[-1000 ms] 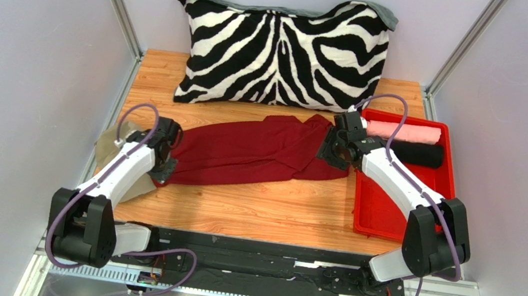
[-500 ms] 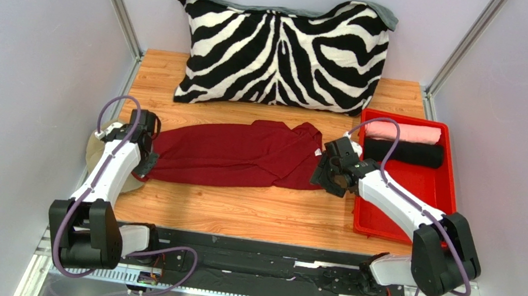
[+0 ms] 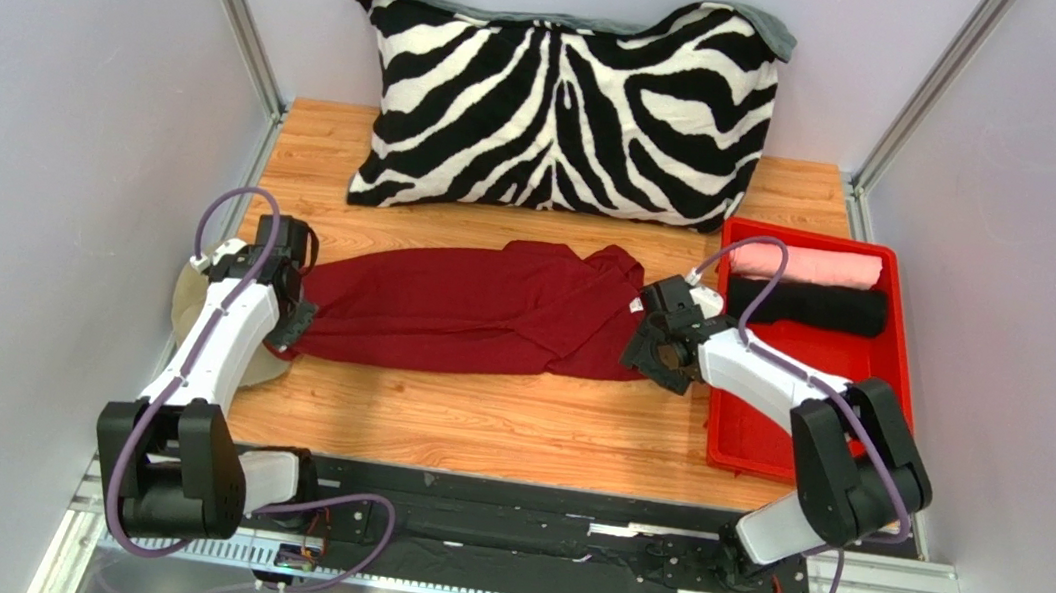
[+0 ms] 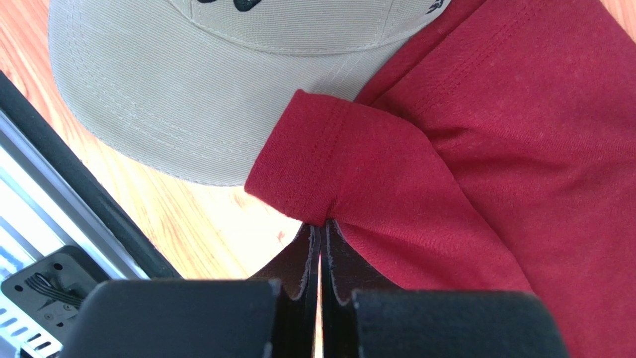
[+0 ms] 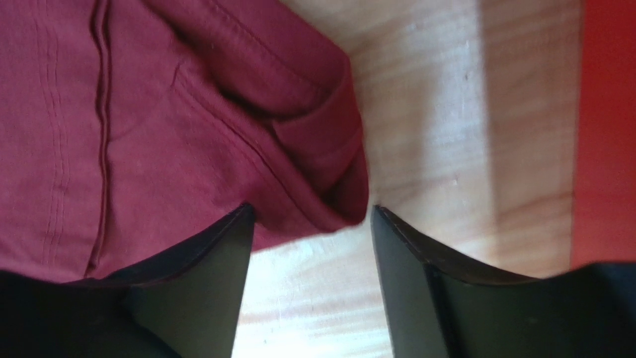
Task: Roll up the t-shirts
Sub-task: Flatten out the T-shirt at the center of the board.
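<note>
The maroon t-shirt [image 3: 472, 308] lies stretched left to right across the wooden table, its small white neck label [image 3: 635, 305] at the right end. My left gripper [image 3: 290, 316] is shut, pinching the shirt's left hem edge [image 4: 313, 168]. My right gripper [image 3: 648, 357] is open, its jaws straddling the shirt's folded right corner [image 5: 328, 186] on the table. A rolled pink t-shirt [image 3: 805, 264] and a rolled black t-shirt [image 3: 806, 305] lie in the red tray [image 3: 839, 403].
A zebra-striped pillow [image 3: 566, 97] leans at the back. A beige cap [image 3: 205, 325] lies under my left arm at the table's left edge; it also shows in the left wrist view [image 4: 201, 82]. Grey walls close in both sides.
The shirt was pulled left and its right end toward the front, now lying straighter. My left gripper moved left and back; my right gripper came forward and down over the shirt's right corner and stands open.
</note>
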### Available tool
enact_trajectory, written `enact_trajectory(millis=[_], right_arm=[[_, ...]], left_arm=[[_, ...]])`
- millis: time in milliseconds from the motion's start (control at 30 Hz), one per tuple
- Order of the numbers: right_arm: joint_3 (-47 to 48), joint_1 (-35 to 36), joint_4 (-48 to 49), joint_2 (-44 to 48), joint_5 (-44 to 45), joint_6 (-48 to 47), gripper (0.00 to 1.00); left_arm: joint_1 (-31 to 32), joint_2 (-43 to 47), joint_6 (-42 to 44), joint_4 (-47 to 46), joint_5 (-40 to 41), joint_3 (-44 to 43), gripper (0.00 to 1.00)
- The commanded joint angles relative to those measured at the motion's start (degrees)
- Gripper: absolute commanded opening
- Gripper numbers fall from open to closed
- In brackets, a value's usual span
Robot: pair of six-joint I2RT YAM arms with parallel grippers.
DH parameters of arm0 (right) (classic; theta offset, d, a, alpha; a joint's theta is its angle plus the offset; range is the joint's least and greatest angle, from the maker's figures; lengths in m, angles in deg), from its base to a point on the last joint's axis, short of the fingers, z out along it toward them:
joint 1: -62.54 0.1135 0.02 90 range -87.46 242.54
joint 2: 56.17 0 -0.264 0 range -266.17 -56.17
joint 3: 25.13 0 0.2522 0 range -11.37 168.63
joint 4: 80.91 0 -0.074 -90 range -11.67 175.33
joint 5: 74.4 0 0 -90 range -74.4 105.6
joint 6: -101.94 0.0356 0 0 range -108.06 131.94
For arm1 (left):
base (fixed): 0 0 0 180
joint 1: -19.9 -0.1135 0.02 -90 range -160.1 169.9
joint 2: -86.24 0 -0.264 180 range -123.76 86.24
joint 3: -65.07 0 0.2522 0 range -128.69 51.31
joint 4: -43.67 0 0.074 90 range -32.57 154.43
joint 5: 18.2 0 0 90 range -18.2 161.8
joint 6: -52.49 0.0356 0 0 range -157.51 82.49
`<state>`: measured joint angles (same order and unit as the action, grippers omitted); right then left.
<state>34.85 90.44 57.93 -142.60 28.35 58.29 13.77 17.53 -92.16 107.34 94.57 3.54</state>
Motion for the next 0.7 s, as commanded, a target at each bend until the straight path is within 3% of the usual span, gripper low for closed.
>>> enact_trajectory(millis=[0, 33, 67, 200, 467, 667], right_arm=[[4.7, -0.3, 3.8, -1.8, 2.7, 0.4, 0.55], [5.4, -0.4, 3.4, -1.7, 3.2, -0.1, 0.38], [6.3, -0.4, 2.7, -1.0, 3.6, -0.6, 0.31], [16.0, -0.8, -3.8, 2.3, 6.4, -4.4, 0.16], [33.8, -2.4, -12.0, 6.1, 6.8, -10.2, 0.01], [45.0, -2.8, -16.0, 7.6, 6.9, -11.6, 0.0]], left_arm=[[-0.8, 1.2, 2.0, -0.8, 0.4, -2.2, 0.0], [-0.8, 1.3, 2.5, -0.4, 0.2, -2.5, 0.0], [-0.9, 1.5, 2.9, -0.3, 0.3, -3.1, 0.0], [-0.8, 2.9, 5.4, 0.2, 0.8, -5.7, 0.0], [-0.8, 4.3, 11.8, 1.9, -1.0, -14.4, 0.0], [-0.8, 5.9, 14.5, 3.9, -2.6, -18.3, 0.0]])
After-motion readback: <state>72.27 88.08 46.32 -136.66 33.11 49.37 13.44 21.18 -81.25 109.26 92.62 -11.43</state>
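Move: The right hand is low over the board with its open fingers around the T-shirt's near right corner, which lies about 1 cm below the hand point. From this hand the shirt's white neck tag is some 9 cm ahead and 3 cm left, and the black roll about 11 cm ahead and 18 cm right. The left hand already holds the near left corner; from it the right corner lies roughly 44 cm right, 3 cm ahead and 7 cm lower. The right fingers close from wide open and pinch the T-shirt's near right corner, then carry it quickly up by about 25 cm and some 10 cm forward towards the zebra pillow, with the fingertips swinging outward by roughly 30 degrees. The left hand keeps its pinch on the other near corner and rises with it, more slowly, by about 10 cm and a little forward, tilting slightly the same way. ##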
